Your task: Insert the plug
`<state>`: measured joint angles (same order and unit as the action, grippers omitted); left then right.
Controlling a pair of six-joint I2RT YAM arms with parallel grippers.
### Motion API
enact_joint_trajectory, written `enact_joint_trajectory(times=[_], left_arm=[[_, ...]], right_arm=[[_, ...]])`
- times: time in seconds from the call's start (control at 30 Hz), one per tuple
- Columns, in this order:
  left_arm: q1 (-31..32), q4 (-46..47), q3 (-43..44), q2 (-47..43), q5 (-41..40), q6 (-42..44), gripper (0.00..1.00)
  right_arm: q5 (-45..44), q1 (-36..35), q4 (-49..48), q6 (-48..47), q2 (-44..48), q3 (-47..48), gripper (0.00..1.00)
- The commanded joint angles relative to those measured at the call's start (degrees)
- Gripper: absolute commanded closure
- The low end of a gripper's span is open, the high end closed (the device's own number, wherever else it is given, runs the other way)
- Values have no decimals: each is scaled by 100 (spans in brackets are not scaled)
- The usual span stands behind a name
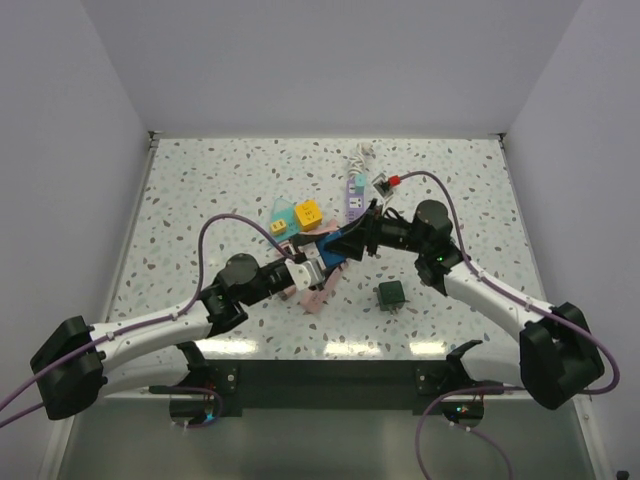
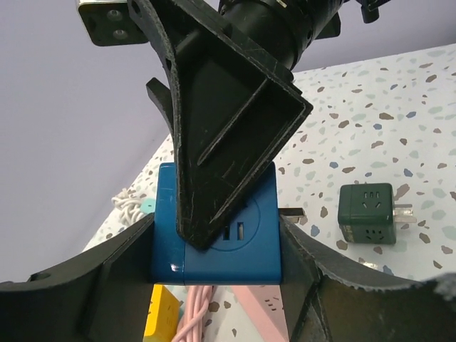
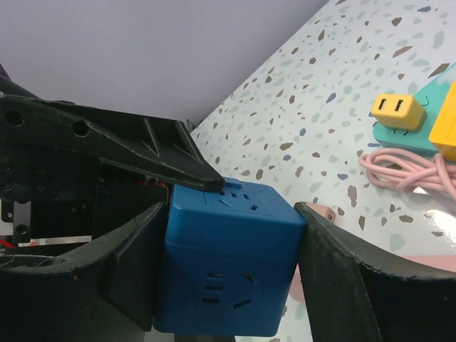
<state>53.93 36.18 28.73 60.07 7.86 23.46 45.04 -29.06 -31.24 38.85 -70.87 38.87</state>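
Observation:
A blue cube plug adapter (image 2: 214,249) with socket holes on its faces is held above the table between both arms (image 1: 335,246). My left gripper (image 2: 214,246) is opening to let go of it, one finger still at each side. My right gripper (image 3: 231,263) is shut on the blue cube (image 3: 228,263), its fingers (image 3: 335,271) against the other pair of sides; one of them lies across the face seen in the left wrist view. A metal prong (image 2: 293,212) shows just right of the cube. A dark green cube plug (image 2: 367,214) lies on the table with its prongs pointing to the front.
Yellow cubes (image 1: 308,212) on a teal piece (image 3: 417,139), a coiled pink cable (image 3: 406,171) and a pink cube (image 1: 318,298) lie under and beside the grippers. A white and purple power strip (image 1: 353,195) lies farther back.

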Motion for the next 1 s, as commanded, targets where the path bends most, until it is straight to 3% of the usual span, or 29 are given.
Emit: enact_joint_trajectory(times=[0.0,0.07,0.1,0.37,0.53,0.7,0.97], left_arm=[[3,635,98,-57,-258,-446,34],[3,635,106,-48,-241,-719,15],[3,618,106,-66,-241,-825,0],[-14,530,45,-259,119,-1975,0],[-321,696,1,-330,1216,-2767,0],[-848,1714,-131,-146,2613,-4059,0],[-920,2024,211,566,2783,-4578,0]], right_arm=[[445,31,-462,44,108,261,100],[357,76,-278,-210,274,322,100],[209,111,-86,-324,345,375,100],[-504,146,593,-1459,1040,446,100],[-426,146,330,-1652,1181,332,100],[-224,155,-3,-1811,1339,112,100],[198,155,-540,-1697,1576,-116,100]])
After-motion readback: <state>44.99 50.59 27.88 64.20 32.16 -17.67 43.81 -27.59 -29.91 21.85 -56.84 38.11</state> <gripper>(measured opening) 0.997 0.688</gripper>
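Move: The blue adapter is pinched between both my hands, its middle within about 1 cm of each, some 22 cm above the table. From my left hand, the pink strip lies about 3 cm farther out and level sideways; the small pink block is straight left, roughly 10 cm. The green adapter sits about 2 cm back and 14 cm to the right, and the yellow block roughly 19 cm out and 5 cm left. I let go of the blue adapter with my left fingers, opening them wide, and draw that hand back about 4 cm, first rising, then dipping a little, as its wrist rolls some 35 degrees. My right hand keeps its grip and carries the adapter up about 6 cm and 3 cm to the right, clear of the left fingers, rolling its top back about 25 degrees. ##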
